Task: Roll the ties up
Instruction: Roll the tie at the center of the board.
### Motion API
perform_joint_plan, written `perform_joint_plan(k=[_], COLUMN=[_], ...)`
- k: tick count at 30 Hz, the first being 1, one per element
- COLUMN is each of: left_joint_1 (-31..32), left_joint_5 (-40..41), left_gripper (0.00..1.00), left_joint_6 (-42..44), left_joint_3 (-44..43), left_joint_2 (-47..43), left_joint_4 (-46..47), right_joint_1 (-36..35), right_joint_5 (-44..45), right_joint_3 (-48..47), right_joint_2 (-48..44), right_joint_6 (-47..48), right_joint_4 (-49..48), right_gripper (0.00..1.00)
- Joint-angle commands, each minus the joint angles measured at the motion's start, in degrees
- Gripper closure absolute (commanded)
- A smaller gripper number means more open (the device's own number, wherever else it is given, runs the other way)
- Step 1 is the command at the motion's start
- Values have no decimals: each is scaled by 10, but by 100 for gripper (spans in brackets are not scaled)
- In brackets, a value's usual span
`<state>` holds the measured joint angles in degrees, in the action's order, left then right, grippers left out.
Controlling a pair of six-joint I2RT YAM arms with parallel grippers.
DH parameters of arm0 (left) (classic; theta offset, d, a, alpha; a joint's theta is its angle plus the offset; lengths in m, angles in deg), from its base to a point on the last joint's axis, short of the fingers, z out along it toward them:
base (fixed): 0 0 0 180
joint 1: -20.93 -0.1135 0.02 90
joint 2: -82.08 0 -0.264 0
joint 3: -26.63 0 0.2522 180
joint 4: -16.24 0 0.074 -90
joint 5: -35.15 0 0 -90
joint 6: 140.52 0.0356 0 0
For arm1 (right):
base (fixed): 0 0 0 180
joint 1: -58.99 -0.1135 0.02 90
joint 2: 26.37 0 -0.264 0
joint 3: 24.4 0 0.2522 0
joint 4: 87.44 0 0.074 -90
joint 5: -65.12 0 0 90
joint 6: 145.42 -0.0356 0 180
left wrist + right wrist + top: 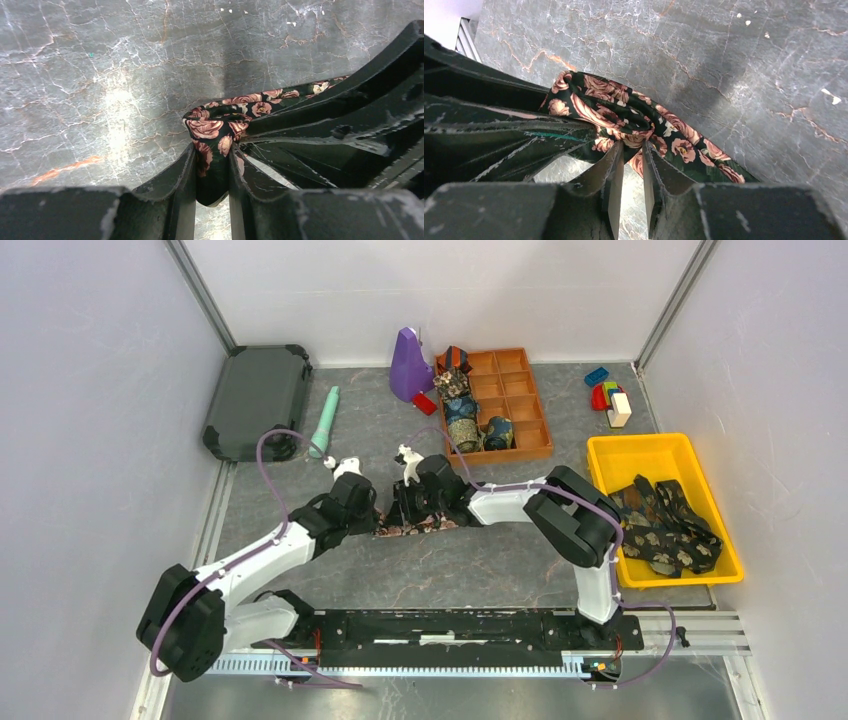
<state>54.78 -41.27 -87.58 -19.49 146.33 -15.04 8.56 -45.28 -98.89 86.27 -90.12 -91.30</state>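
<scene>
A dark tie [432, 525] with pink roses lies partly coiled on the grey marble table, between my two grippers. In the left wrist view the left gripper [212, 150] is shut on the rolled end of the tie [215, 125], with fabric filling the gap between its fingers. The right gripper [633, 150] pinches a fold of the same tie [624, 112] at its fingertips, while the tie's loose length trails off to the lower right. Seen from above, the left gripper [372, 512] and right gripper [400, 508] stand almost touching.
An orange compartment tray [522, 390] at the back holds several rolled ties [462, 412]. A yellow bin [612, 455] on the right holds loose ties [665, 522]. A purple object [408, 365], a teal cylinder [325, 420], a dark case [255, 400] and toy blocks [608, 395] lie along the back.
</scene>
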Motion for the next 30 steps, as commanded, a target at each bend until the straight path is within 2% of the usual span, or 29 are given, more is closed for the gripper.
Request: perform_joint_plan(k=[1,12,20,30], left_joint_1=[25,69,94,122], left_joint_5=[58,147,185,233], left_gripper=[78,79,79,80], left_joint_6=[25,35,34,28], left_joint_3=[-41,-84,-107,-143], left_joint_2=[12,55,87,129], left_joint_4=[-28,-84,-104,-136], right_joint_1=[-4,2,45,84], right_joint_5=[-9,-4,17,42], right_joint_3=[-26,12,83,126], right_joint_2=[19,-22,-90,-95], right_joint_6=[-9,16,31,59], right_joint_4=[-40,-30,-36,-26], right_gripper=[74,76,76,77])
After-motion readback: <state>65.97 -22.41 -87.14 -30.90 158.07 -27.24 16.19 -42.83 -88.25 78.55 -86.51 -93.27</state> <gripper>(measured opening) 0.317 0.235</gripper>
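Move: The left fingers already pinch the tie's rolled end, its middle about 1 cm ahead of them. The right hand has it some 3 cm to its left and 1 cm back; the flat stretch of the tie it goes to lies about 7 cm to its right, 3 cm ahead and 2 cm lower, roughly 12 cm right of the left hand. The orange box's middle is some 24 cm ahead of the right hand and 21 cm to its right. Right hand leaves the roll, skimming about 8 cm right along the tie, while left tilts the pinched roll 20 degrees. ##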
